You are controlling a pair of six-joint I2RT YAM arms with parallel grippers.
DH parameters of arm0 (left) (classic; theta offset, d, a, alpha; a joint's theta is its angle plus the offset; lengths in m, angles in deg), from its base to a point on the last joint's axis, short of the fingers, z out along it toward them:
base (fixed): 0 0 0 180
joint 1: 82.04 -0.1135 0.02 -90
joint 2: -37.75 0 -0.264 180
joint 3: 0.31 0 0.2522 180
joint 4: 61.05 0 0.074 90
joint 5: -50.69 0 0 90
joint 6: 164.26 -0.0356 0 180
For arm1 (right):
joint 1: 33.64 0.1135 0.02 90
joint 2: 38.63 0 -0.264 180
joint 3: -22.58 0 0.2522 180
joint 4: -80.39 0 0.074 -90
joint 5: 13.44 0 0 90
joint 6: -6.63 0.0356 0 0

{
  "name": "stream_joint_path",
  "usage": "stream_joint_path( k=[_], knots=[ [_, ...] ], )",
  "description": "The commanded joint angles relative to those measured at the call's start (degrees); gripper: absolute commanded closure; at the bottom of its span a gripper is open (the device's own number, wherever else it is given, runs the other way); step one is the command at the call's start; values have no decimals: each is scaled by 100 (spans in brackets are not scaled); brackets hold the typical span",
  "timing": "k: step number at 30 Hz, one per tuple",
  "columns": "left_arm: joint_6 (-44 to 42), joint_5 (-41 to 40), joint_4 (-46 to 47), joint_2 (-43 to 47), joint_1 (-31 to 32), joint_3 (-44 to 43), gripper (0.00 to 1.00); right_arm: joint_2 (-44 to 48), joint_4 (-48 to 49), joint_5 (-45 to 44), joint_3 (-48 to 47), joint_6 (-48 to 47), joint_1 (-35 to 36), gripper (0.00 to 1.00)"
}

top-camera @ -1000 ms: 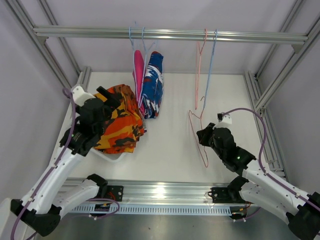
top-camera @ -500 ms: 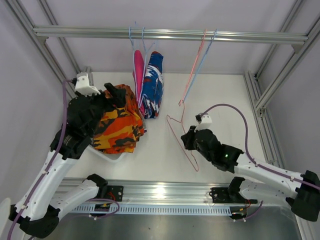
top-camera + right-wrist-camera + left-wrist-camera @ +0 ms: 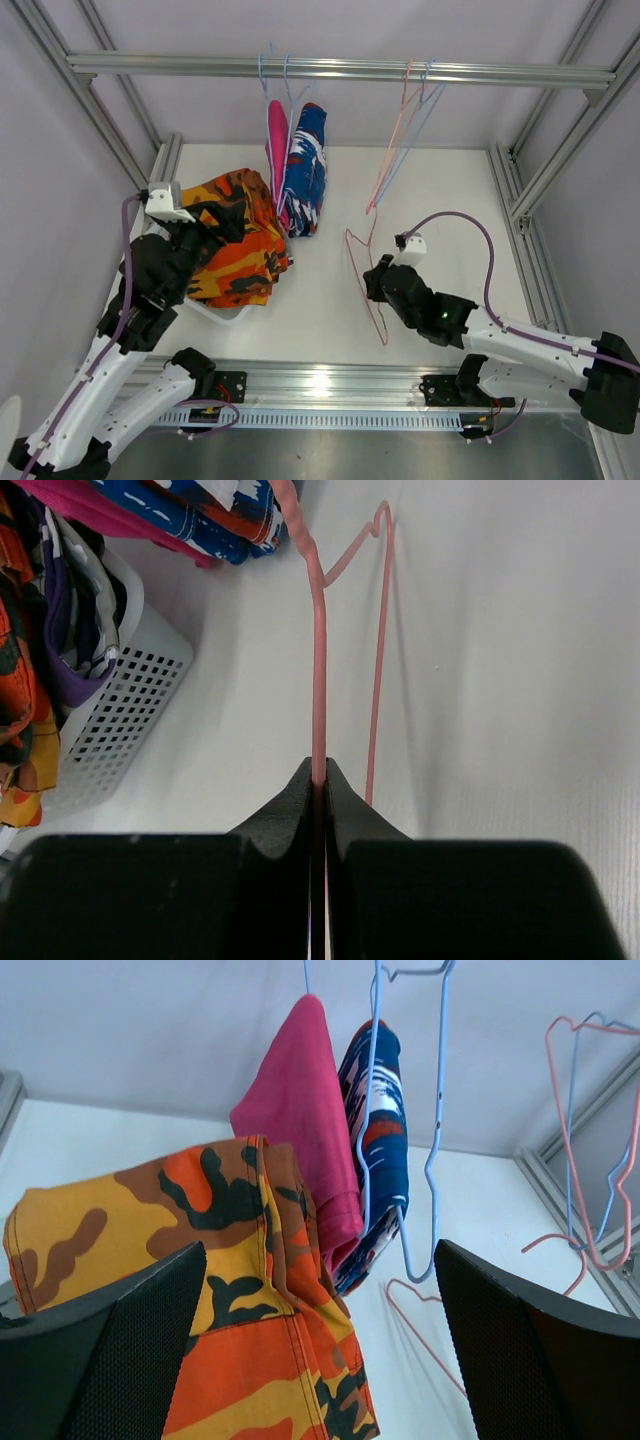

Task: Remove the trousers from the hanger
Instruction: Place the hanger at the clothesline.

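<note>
Pink trousers and blue-white-red patterned trousers hang on light-blue hangers from the top rail. Orange camouflage trousers lie heaped in a white basket, with a purple-white patterned pair under them. My left gripper stands wide open just over the orange heap, holding nothing; its fingers frame that cloth. My right gripper is shut on the wire of an empty pink hanger, whose hook is caught on the bottom of the empty hangers on the rail.
An empty light-blue hanger hangs beside a second pink one on the rail. Metal frame posts run along both sides of the white table. A slotted rail crosses the near edge between the arm bases.
My right gripper has drawn the pink hanger leftward, tilting the pink and blue hangers above it. My left arm has pulled back toward the near edge, still open.
</note>
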Motion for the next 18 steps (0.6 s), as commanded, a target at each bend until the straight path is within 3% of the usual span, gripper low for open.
stream_joint_path(
  k=[1, 12, 18],
  knots=[
    [-210, -53, 322, 63, 35, 23, 1, 277, 438, -431, 63, 135, 72, 100],
    [-420, -246, 322, 168, 131, 50, 1, 1104, 210, -967, -138, -419, 98, 100],
    [-482, -299, 366, 168, 149, 67, 1, 1113, -44, -1275, -288, -158, 98, 100]
  ],
)
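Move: The bare pink hanger is already pinched in the right hand. Its place on the clothesline is about 35 cm ahead, 8 cm to the right and 42 cm up. The hung pink hanger, swung towards this hand, has its middle roughly 22 cm ahead, 4 cm right and 24 cm up; the hung blue hanger's is some 3 cm right of that one. From the left hand, the clothesline place is about 32 cm ahead, 36 cm right and 22 cm higher. Upwards by about 5.5 cm, the right hand carries the pinched pink hanger towards the clothesline, drifting some 3 cm to the right under the two hung hangers. Its fingers tip up roughly 10 degrees and keep their shut grip, while the held hanger's top still meets the lower ends of the hung pair. ##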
